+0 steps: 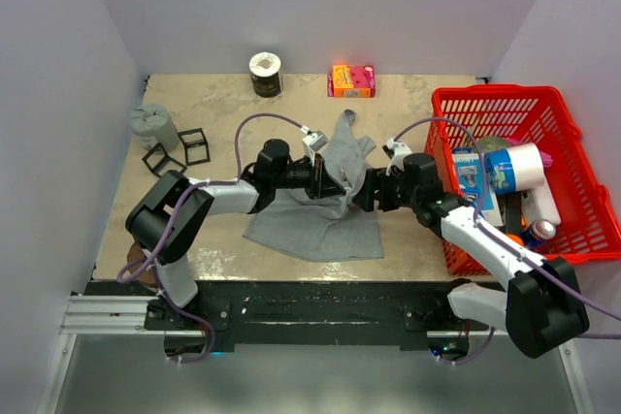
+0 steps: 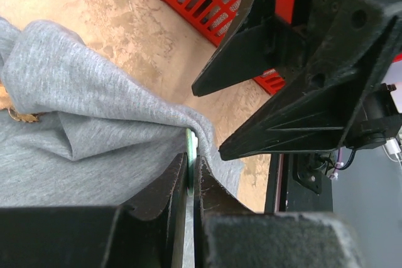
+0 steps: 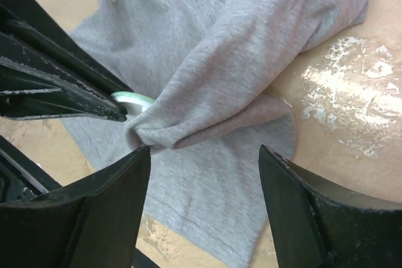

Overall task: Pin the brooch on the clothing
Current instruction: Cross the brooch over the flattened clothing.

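The grey clothing [image 1: 315, 225] lies mid-table, one part lifted into a fold [image 3: 251, 48] between the two arms. My left gripper [image 1: 325, 181] is shut [image 2: 191, 167] on the brooch [image 2: 190, 149]. It shows only edge-on, as a thin pale green-and-white disc [image 3: 133, 100] pressed against the fold. My right gripper [image 1: 361, 191] faces it from the right, open [image 3: 204, 149]. Its left fingertip sits beside the tip of the fold and nothing lies between its fingers. In the left wrist view the right gripper's black fingers [image 2: 295, 111] hang just above the clothing [image 2: 94, 105].
A red basket [image 1: 582, 172] holding bottles and packets stands at the right. Along the back are a pink box [image 1: 351, 79] and a dark jar [image 1: 265, 74]. A grey cup [image 1: 153, 125] and black wire frames [image 1: 179, 152] sit at the left.
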You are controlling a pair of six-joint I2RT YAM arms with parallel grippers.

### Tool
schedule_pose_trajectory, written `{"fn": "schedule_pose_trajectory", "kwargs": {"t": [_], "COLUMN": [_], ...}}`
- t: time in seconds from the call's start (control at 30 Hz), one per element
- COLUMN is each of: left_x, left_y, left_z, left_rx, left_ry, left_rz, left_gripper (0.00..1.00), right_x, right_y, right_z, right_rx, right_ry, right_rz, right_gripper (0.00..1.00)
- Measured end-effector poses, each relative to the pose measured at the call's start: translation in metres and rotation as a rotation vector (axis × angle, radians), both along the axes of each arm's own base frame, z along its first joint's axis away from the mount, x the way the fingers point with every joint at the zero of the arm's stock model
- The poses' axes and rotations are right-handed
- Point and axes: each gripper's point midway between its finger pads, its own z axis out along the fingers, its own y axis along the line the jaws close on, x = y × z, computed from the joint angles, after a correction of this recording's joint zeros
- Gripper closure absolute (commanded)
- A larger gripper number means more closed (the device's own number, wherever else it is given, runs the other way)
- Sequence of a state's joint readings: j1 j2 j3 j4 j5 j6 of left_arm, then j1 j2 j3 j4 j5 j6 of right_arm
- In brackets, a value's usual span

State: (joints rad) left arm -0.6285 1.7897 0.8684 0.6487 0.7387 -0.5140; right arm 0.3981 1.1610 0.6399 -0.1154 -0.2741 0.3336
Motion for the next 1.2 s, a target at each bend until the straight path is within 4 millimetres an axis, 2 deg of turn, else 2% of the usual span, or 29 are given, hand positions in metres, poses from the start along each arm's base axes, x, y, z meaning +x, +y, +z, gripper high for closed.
{"fn": "schedule_pose_trajectory", "kwargs": {"t": [0.27,0.33,0.37,0.43,0.47,0.57,0.6,0.7,1.2], "left_x": [-0.002,-0.002,-0.003,-0.002,-0.002,-0.001,0.0,0.0,0.001], "left_y": [-0.001,-0.001,-0.001,-0.001,-0.001,-0.001,0.0,-0.001,0.003], "left_z": [0.006,0.006,0.006,0.007,0.007,0.008,0.009,0.012,0.017], "left_rx": [-0.029,-0.033,-0.034,-0.037,-0.038,-0.043,-0.047,-0.058,-0.099], "left_ry": [0.007,0.006,0.007,0.012,0.014,0.018,0.017,0.007,0.032], "left_rz": [-0.021,-0.027,-0.029,-0.028,-0.027,-0.025,-0.022,-0.023,-0.005], "left_gripper": [1.0,1.0,1.0,1.0,1.0,1.0,1.0,1.0,1.0], "right_x": [0.007,0.006,0.005,0.003,0.003,0.001,0.0,-0.002,-0.003], "right_y": [0.003,0.006,0.008,0.012,0.013,0.018,0.019,0.02,0.032], "right_z": [0.006,0.007,0.007,0.008,0.009,0.011,0.011,0.01,0.003], "right_rx": [0.058,0.074,0.083,0.101,0.11,0.136,0.14,0.152,0.231], "right_ry": [-0.044,-0.053,-0.058,-0.065,-0.067,-0.076,-0.076,-0.078,-0.053], "right_rz": [0.013,0.031,0.04,0.063,0.072,0.095,0.1,0.107,0.14], "right_gripper": [0.32,0.41,0.51,0.61,0.7,0.83,0.91,1.0,1.0]}}
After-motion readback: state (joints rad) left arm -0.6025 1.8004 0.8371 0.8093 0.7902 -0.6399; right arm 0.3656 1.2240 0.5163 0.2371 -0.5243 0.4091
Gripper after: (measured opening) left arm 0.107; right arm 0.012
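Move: Right hand, empty and open: the clothing's raised fold edge is about 3 cm to its left, level with it in reach and height. The brooch's pale green-rimmed disc, already held in the left fingers against that fold, is some 4 cm to its left. The clothing's flat lower part lies roughly 11 cm left, 8 cm back and 8 cm lower; the red basket's middle is about 33 cm right. From the left hand the fold edge is some 3 cm right, at its height. The right hand travels left about 3 cm towards the fold beside the brooch, rolling its left side up some 15 degrees with a slight counter-clockwise turn, and shuts its wide-open fingers on the way, their closed tips going on the last centimetre to come up against the fold's edge. Meanwhile the left hand keeps its grip on the green-rimmed disc and rises a little under 2 cm, leaving the disc's end at the fold. ##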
